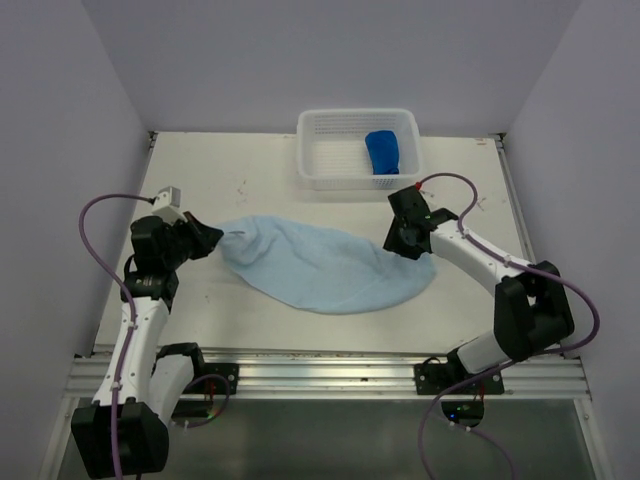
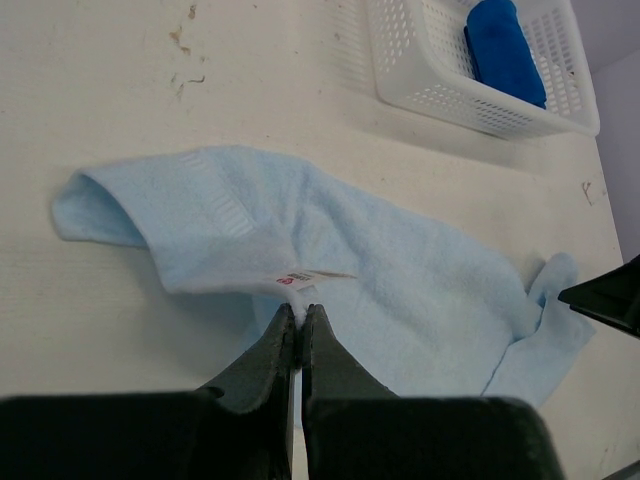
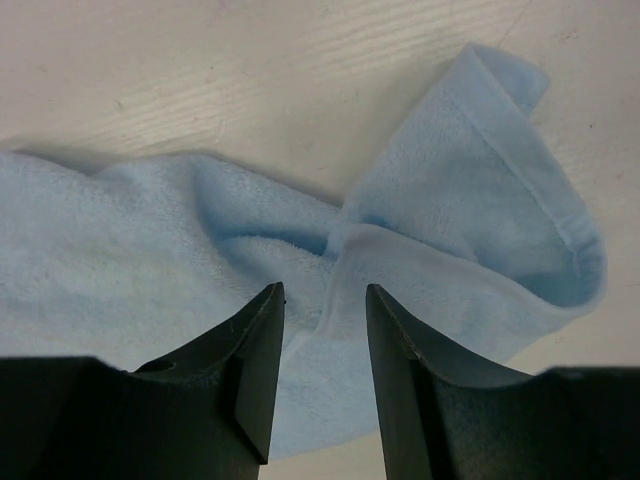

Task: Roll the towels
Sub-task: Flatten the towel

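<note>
The pale sky-blue towel (image 1: 330, 265) lies spread and rumpled across the middle of the table, also seen as the pale towel (image 2: 400, 270) and the pale towel (image 3: 450, 230). My left gripper (image 1: 215, 240) is shut on the towel's left edge next to its white label (image 2: 305, 277); the left gripper (image 2: 300, 312) pinches a bit of cloth. My right gripper (image 1: 410, 243) hovers over the towel's right end, and the right gripper (image 3: 325, 295) stands open with a ridge of cloth below the gap. The dark royal blue towel (image 1: 384, 151) lies in the basket, seen too as the dark towel (image 2: 505, 50).
A white perforated basket (image 1: 330, 150) stands at the back middle of the table, also visible as the basket (image 2: 440, 80). White walls enclose the table on three sides. A metal rail (image 1: 330, 375) runs along the near edge.
</note>
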`<state>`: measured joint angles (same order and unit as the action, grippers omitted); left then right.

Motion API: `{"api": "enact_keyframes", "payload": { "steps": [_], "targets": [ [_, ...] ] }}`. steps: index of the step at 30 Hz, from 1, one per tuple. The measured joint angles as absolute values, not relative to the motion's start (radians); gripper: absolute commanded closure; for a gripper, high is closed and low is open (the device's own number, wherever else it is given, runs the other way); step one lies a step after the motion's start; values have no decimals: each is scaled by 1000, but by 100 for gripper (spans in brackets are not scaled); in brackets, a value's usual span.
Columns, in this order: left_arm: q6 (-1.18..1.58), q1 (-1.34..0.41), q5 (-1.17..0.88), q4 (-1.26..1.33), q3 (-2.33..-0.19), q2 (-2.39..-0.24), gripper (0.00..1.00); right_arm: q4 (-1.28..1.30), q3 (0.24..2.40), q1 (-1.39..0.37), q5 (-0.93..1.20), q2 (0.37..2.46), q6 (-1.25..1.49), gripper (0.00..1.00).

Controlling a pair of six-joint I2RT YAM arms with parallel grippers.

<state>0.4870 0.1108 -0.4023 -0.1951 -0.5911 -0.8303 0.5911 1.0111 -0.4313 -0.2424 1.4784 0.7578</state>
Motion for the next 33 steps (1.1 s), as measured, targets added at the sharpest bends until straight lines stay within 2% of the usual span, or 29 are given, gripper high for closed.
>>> {"api": "enact_keyframes", "payload": {
  "steps": [13,18,24,28,30,33],
  "targets": [
    [491,111,-439,-160,-543,-849,100,619,1019,-432,-250,1609,735,55],
    [496,111,-445,-141,-542,-855,100,617,1019,-432,-265,1656,728,58],
    [497,111,-453,-135,-542,-857,100,616,1020,-432,-278,1661,721,72],
    [497,111,-458,-134,-542,-859,100,621,1021,-432,-289,1656,716,91],
    [497,111,-460,-134,-542,-861,100,628,1021,-432,-298,1645,714,97],
    [497,111,-461,-135,-542,-862,100,638,1021,-432,-306,1613,714,100]
  ]
}}
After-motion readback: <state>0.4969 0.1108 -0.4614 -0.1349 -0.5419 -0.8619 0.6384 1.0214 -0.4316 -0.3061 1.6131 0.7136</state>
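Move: Just under the parted right fingers, about 6 cm down, 1 cm back and 1 cm to the right, lies the light-blue towel's fold edge. The towel's right end flap is some 7 cm to the right of this hand and 2 cm back; the white basket stands roughly 27 cm ahead and 6 cm left. From the left hand, that fold edge is about 36 cm to the right, level ahead, and some 15 cm below. Sinking some 5 cm onto the towel's fold edge, the right hand tilts its tip about 10 degrees more steeply down, shuts its half-open fingers on the cloth and then starts up again by 1 to 2 cm. The left hand keeps its pinch on the raised left end, easing down about 1.5 cm. ##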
